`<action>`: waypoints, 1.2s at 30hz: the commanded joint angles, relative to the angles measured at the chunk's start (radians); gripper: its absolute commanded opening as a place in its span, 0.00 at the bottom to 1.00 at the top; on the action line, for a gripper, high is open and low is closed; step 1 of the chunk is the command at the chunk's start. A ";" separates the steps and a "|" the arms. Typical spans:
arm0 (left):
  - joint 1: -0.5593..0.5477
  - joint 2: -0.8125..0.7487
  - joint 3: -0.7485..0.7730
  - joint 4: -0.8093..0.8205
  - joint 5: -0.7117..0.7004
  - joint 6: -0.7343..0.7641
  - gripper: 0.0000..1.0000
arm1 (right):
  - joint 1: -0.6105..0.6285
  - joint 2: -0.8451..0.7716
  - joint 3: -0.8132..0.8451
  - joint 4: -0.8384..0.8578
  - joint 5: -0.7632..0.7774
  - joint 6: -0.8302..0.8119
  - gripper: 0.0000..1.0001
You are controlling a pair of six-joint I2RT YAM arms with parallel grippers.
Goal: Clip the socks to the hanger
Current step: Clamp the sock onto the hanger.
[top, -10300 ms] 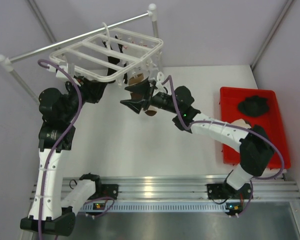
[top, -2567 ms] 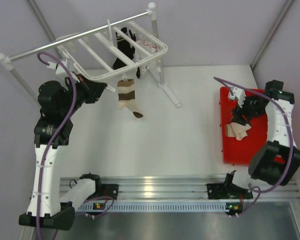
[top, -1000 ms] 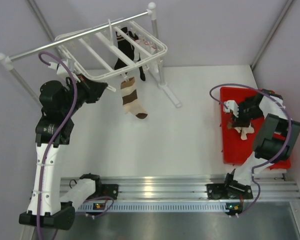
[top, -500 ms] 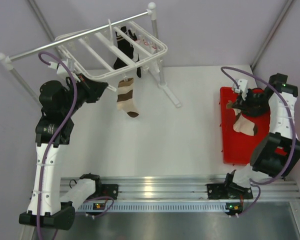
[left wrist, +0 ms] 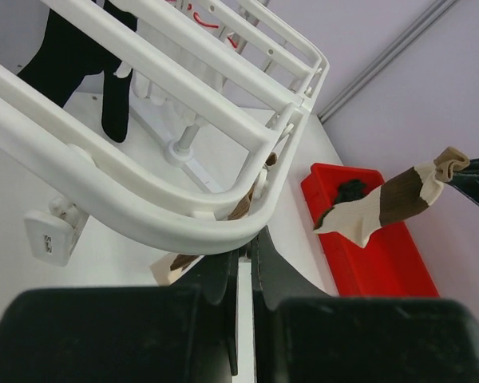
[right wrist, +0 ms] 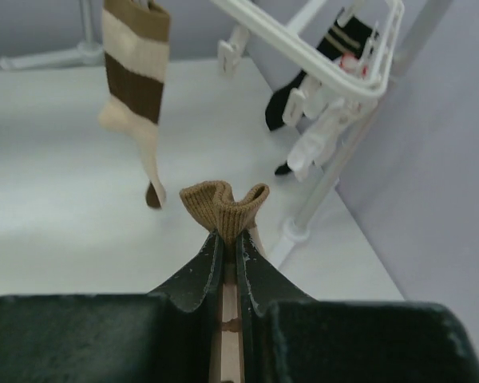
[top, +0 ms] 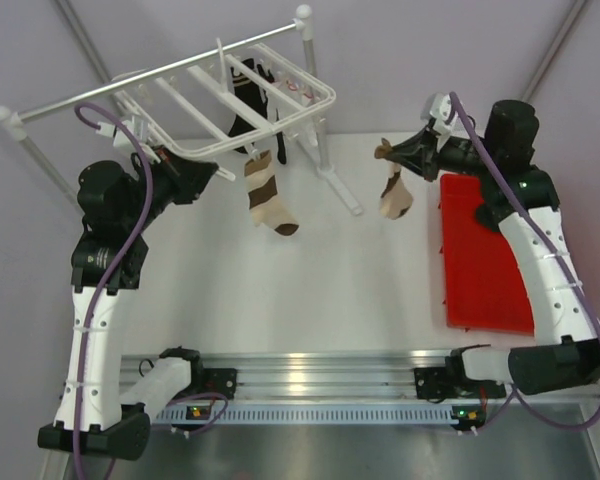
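Note:
The white hanger (top: 192, 152) hangs at the back left under a grey rail. My left gripper (top: 208, 176) is shut on its front rim (left wrist: 184, 227), fingertips pinched together just below it. Clipped to the hanger are a cream sock with brown bands (top: 267, 196) and a black sock (top: 248, 100). My right gripper (top: 390, 152) is shut on the tan cuff (right wrist: 223, 206) of another cream-and-brown sock (top: 395, 192), which dangles in the air to the right of the hanger. In the left wrist view that sock (left wrist: 387, 203) hangs above the tray.
A red tray (top: 485, 270) lies at the right edge of the table, with a dark bundle (left wrist: 350, 191) at its far end. The grey rail (top: 100, 84) with white ball ends stands on a white post and foot (top: 335, 185) between the hanger and my right gripper.
My right gripper has lifted the cream-and-brown sock out of the red tray and carried it up and left toward the hanger. The left arm has stayed put; the clipped sock swings slightly.

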 commanded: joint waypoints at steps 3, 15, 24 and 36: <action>0.004 -0.006 0.008 0.098 0.008 -0.025 0.00 | 0.203 0.030 0.031 0.236 0.114 0.294 0.00; 0.004 0.000 -0.030 0.136 0.039 -0.077 0.00 | 0.617 0.197 -0.088 0.624 0.375 0.580 0.00; 0.004 -0.012 -0.066 0.153 0.057 -0.096 0.00 | 0.675 0.352 0.006 0.721 0.328 0.647 0.00; 0.004 -0.017 -0.083 0.153 0.082 -0.096 0.00 | 0.689 0.407 0.067 0.747 0.286 0.691 0.00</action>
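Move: The open clip at the hanger's near edge is what the right gripper, holding the striped sock, must reach: about 30 cm to its left, 4 cm back and 2 cm lower. The other striped sock, already hanging, is roughly 24 cm left of that gripper, nearly level with it fore and aft, and 9 cm down; the hanger's middle is some 31 cm left, 9 cm ahead and 4 cm up. From the left gripper, the clip is 1 cm ahead, 1 cm right and 2 cm below. Swing the right gripper about 27 cm left and some 5 cm back to the clip, past the near side of the hanging sock, keeping the sock cuff pinched; dip on the way, then rise about 3 cm as you slow, turning the wrist some 30 degrees so the fingers point left. Keep the left gripper shut on the clip, easing it a centimetre right and rolling slightly. ##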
